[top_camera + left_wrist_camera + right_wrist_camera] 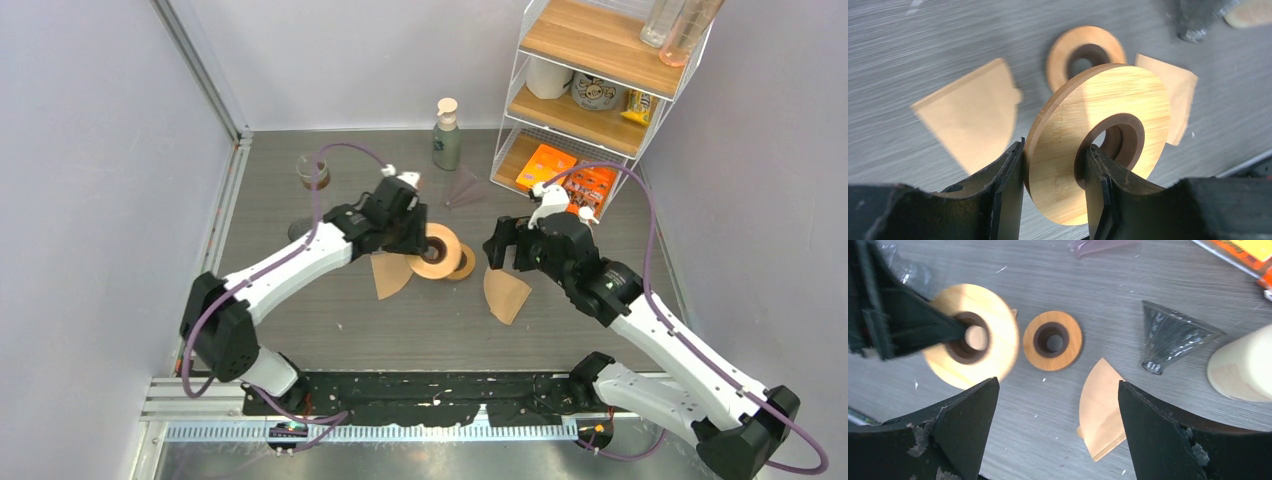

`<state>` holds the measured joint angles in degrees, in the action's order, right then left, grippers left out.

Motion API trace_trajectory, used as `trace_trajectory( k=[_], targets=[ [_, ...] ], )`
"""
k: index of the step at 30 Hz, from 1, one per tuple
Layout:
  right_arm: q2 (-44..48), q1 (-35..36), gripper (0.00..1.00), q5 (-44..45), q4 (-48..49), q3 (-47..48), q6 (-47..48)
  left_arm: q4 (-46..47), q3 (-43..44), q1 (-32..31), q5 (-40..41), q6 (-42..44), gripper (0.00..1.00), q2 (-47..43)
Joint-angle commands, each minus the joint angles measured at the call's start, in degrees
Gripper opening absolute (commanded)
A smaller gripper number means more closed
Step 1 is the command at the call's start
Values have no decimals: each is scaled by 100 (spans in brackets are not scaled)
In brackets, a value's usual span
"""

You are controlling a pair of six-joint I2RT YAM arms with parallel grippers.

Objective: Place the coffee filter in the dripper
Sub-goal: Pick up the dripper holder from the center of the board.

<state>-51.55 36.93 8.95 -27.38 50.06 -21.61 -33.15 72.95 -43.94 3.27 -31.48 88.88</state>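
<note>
My left gripper [1055, 150] is shut on a wooden ring [1108, 115] and holds it tilted above the table, one finger through the hole and the other on the outer rim. A second wooden ring [1053, 340] lies flat beside it. Two brown paper coffee filters lie flat: one [390, 275] under the left gripper [425, 243], one [1103, 410] under my right gripper [1058, 385]. That gripper stands wide open and empty. A ribbed glass dripper cone [1173, 337] lies on its side to its right, hidden under the right gripper [503, 255] in the top view.
A cream rounded object [1243, 365] sits just right of the glass cone. A translucent purplish fan-shaped piece [462, 187], a pump bottle [447, 135] and a small glass [313, 172] stand further back. A wire shelf [590, 110] with orange packets fills the back right.
</note>
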Motion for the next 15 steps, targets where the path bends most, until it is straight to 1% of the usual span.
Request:
trace_trajectory(
  k=[1,7,10,15],
  targets=[
    [325,8,95,674,475,-390,11,146,-559,820,332,-186,0,-1028],
    [298,-1,95,528,1255,-902,109,-182,-1601,2184,912,-425,0,-2523],
    [261,-1,96,478,1474,-1062,176,-457,-1874,2805,1106,-558,0,-3000],
    [292,-4,95,447,1828,-1378,159,-579,-2153,3705,995,-693,1,-3418]
  ],
)
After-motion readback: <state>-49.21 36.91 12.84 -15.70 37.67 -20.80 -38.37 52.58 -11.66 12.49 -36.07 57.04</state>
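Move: The glass jug, where the held dripper holder is being taken, stands about 26 cm left of the left hand, 7 cm farther out and 8 cm lower. A coffee glass stands some 17 cm beyond the jug. Near the left hand, a paper filter lies about 6 cm left and 2 cm ahead, and a small wooden ring 8 cm right and 4 cm ahead. The other filter lies 2 cm ahead of the right hand, 4 cm right and 18 cm below; the glass dripper is 16 cm ahead and 8 cm right. The dripper holder, still pinched through its hole and rim by the left fingers, is swept quickly left about 25 cm towards the glass jug, rising slightly, while the wrist turns some 40 degrees counter-clockwise. The right hand, fingers staying wide open and empty, edges right and then sinks about 4 cm above the right-hand filter. ##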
